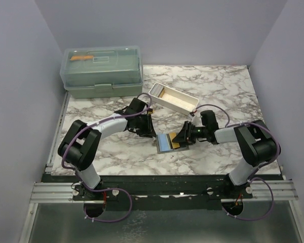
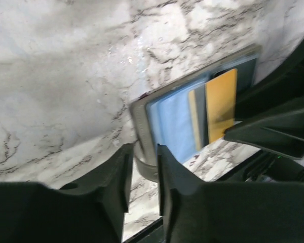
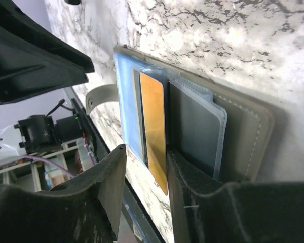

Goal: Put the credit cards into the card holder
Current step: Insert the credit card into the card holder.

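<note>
The card holder (image 1: 167, 143) lies open on the marble table between my two grippers. A light blue credit card (image 2: 175, 121) and a gold one (image 2: 221, 104) sit in its slots, the gold card (image 3: 153, 116) ending short of the near edge. My left gripper (image 2: 144, 152) is open at the holder's left end, its fingers either side of the grey rim (image 2: 137, 116) and the snap strap (image 2: 144, 169). My right gripper (image 3: 146, 152) is open too. The gold card's end lies between its fingers, close against the right one. In the top view the left gripper (image 1: 153, 135) and right gripper (image 1: 181, 140) flank the holder.
A long white tray (image 1: 173, 98) stands just behind the holder. A big green lidded box (image 1: 101, 71) fills the back left. The table's near edge and its black rail (image 1: 162, 179) run close in front of the holder.
</note>
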Action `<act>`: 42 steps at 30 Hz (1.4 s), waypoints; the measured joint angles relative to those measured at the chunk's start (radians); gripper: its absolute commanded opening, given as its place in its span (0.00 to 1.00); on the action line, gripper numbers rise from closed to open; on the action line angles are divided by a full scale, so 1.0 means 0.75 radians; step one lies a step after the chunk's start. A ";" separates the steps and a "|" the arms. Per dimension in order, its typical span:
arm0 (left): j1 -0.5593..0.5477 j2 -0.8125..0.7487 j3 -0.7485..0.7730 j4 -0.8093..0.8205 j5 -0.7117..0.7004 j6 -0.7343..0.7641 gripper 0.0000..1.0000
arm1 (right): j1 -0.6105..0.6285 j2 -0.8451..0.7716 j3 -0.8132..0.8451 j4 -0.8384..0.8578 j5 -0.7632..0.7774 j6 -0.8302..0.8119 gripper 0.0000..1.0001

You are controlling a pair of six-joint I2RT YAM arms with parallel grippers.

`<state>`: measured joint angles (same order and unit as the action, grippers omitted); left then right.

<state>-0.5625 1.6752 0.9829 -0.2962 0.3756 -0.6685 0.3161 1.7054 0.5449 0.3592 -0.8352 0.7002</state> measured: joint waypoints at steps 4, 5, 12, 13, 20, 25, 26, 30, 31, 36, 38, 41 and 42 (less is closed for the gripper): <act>-0.007 0.050 -0.020 -0.005 -0.001 -0.002 0.19 | 0.044 -0.069 0.037 -0.132 0.108 -0.014 0.44; -0.014 0.072 -0.024 -0.007 -0.001 -0.006 0.17 | 0.064 -0.076 0.052 -0.165 0.141 -0.017 0.44; -0.075 0.102 -0.030 0.004 -0.009 -0.039 0.07 | 0.242 -0.075 0.179 -0.349 0.366 -0.013 0.39; -0.077 0.102 -0.029 0.002 -0.013 -0.041 0.07 | 0.253 -0.075 0.193 -0.375 0.387 -0.013 0.39; -0.089 0.100 -0.029 0.009 -0.027 -0.045 0.08 | 0.298 -0.131 0.231 -0.513 0.547 -0.005 0.55; -0.121 0.103 -0.029 0.025 -0.028 -0.045 0.08 | 0.313 -0.197 0.231 -0.606 0.635 -0.031 0.59; -0.125 0.104 -0.029 0.026 -0.028 -0.045 0.08 | 0.313 -0.200 0.231 -0.610 0.639 -0.031 0.59; -0.128 0.104 -0.029 0.026 -0.027 -0.045 0.07 | 0.326 -0.200 0.232 -0.612 0.645 -0.028 0.60; -0.128 0.104 -0.029 0.026 -0.026 -0.045 0.07 | 0.333 -0.199 0.234 -0.616 0.653 -0.025 0.60; -0.124 0.106 -0.023 0.015 -0.025 -0.045 0.09 | 0.440 -0.204 0.263 -0.626 0.756 -0.003 0.72; -0.116 0.106 -0.016 0.007 -0.027 -0.044 0.10 | 0.466 -0.233 0.237 -0.604 0.783 0.022 0.77; -0.117 0.107 -0.008 0.010 -0.027 -0.045 0.11 | 0.473 -0.303 0.198 -0.640 0.835 0.043 0.77; -0.117 0.107 -0.004 0.010 -0.027 -0.045 0.12 | 0.468 -0.325 0.190 -0.663 0.850 0.042 0.77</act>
<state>-0.6502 1.7554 0.9798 -0.2886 0.3553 -0.7021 0.6674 1.4620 0.6872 -0.1379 -0.1978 0.7319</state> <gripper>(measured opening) 0.102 0.766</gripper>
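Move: The gold card stands half tilted at the card holder, its middle about 1 cm ahead of the right hand, level sideways and 1 cm below. From that hand the blue pocket lies some 5 cm left, neither ahead nor back, and the black pocket about 3 cm right, also level fore and aft. The holder's middle lies roughly 8 cm right of the left hand, 3 cm back and 4 cm below; the card, about 9 cm right of it and 2 cm back. Bring the left gripper down about 3 cm while drawing it back and a little right, closing its fingers beside the holder's left edge. With the right, nudge left twice, easing back after each, to end about 2 cm left and 2 cm back; keep its right finger at the card's right edge, roll the fingers some 25 degrees more downward and open them wider. ##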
